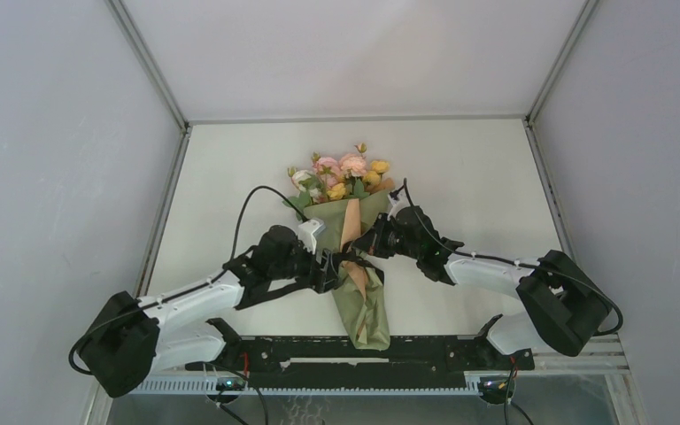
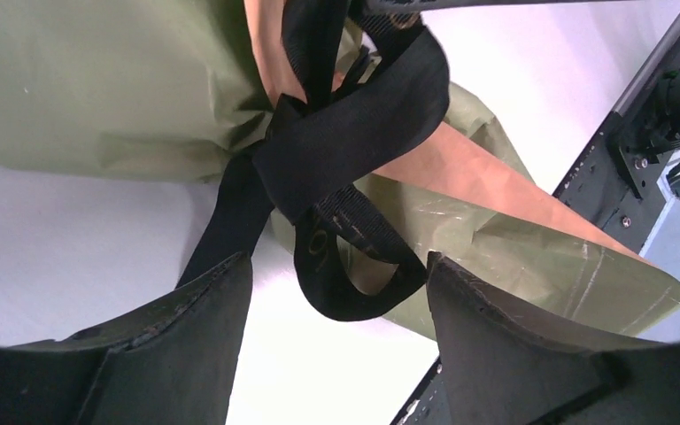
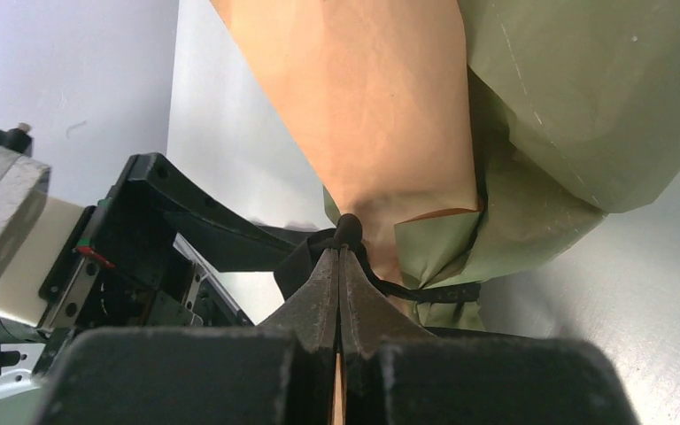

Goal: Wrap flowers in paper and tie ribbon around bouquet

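The bouquet lies along the middle of the table, its pink and yellow flowers (image 1: 345, 173) at the far end. The olive paper (image 1: 365, 305) forms a cone with a tan-orange strip (image 1: 351, 232) showing. A black ribbon (image 2: 345, 150) crosses the cone's waist, and one loop of it hangs between my left fingers (image 2: 221, 301). The left gripper (image 2: 338, 258) is open, its jaws wide apart and touching nothing. My right gripper (image 3: 341, 246) is shut on a bunched piece of ribbon (image 3: 347, 227) against the paper (image 3: 584, 88). In the top view both grippers, left (image 1: 328, 266) and right (image 1: 370, 243), flank the waist.
A black mounting rail (image 1: 354, 350) runs along the near table edge under the cone's tip and also shows in the left wrist view as the rail (image 2: 637, 133). Grey enclosure walls stand left, right and behind. The left arm's body (image 3: 142, 239) sits close beside my right gripper.
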Robot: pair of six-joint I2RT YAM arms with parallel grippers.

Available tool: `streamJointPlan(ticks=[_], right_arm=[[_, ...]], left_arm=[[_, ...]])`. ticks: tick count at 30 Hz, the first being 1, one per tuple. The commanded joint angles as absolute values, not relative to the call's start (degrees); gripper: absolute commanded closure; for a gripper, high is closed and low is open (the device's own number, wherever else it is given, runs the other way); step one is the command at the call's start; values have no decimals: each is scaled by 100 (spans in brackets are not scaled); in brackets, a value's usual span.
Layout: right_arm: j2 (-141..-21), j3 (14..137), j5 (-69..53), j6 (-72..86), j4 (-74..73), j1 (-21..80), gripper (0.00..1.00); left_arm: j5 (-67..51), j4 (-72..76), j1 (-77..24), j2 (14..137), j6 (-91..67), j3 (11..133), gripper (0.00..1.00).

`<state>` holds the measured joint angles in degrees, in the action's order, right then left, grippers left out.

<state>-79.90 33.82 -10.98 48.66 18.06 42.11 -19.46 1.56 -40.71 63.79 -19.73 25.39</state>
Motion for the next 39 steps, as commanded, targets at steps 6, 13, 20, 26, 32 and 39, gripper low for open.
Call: streamJointPlan(ticks=[6,13,20,26,32,39], right_arm=[[-7766,3491,-994,4712,1900,4245,100],[-7609,3494,-835,4555,1750,4241,100],[-7291,3489,-675,4247,1426,4031,100],[-7047,3112,-600,4197,1140,3631,100],[-6839,2546,-744,4313,1222,3171,100],[-6747,2022,-963,4379,1423,2734,100]], left_arm=[[-1889,573,-4111,6451,-2174,2367,59],[-1787,112,-4107,6178,-2004,2392,93],[-1409,-661,-4042,6017,-1342,2605,100],[-1439,-238,-3598,6016,-510,2876,100],[-3068,79,-3429,5966,2358,3101,100],[-1929,-885,-3326,6138,7632,2410,100]])
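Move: The small black ribbon loop that the left hand wants hangs almost between its open fingers, about 1 cm to the right and 1 cm below. From that hand the ribbon knot on the wrapped stems is some 4 cm ahead, 5 cm right and 2 cm lower, and the loose ribbon tail lies about 12 cm left, 3 cm back. The right hand, already pinching ribbon, has the knot roughly 3 cm back, 1 cm left and 5 cm below, and that small loop 6 cm back, 4 cm left. The left fingers shut on the ribbon loop and pinch it while the hand all but stays put; then that hand pulls away from the knot, about 4 cm left and 4 cm forward, its wrist rolling and its fingertips swinging up and clockwise. The right hand keeps its pinch, lifts slightly, then draws its ribbon some 10 cm right and about 5 cm down, away from the knot. ##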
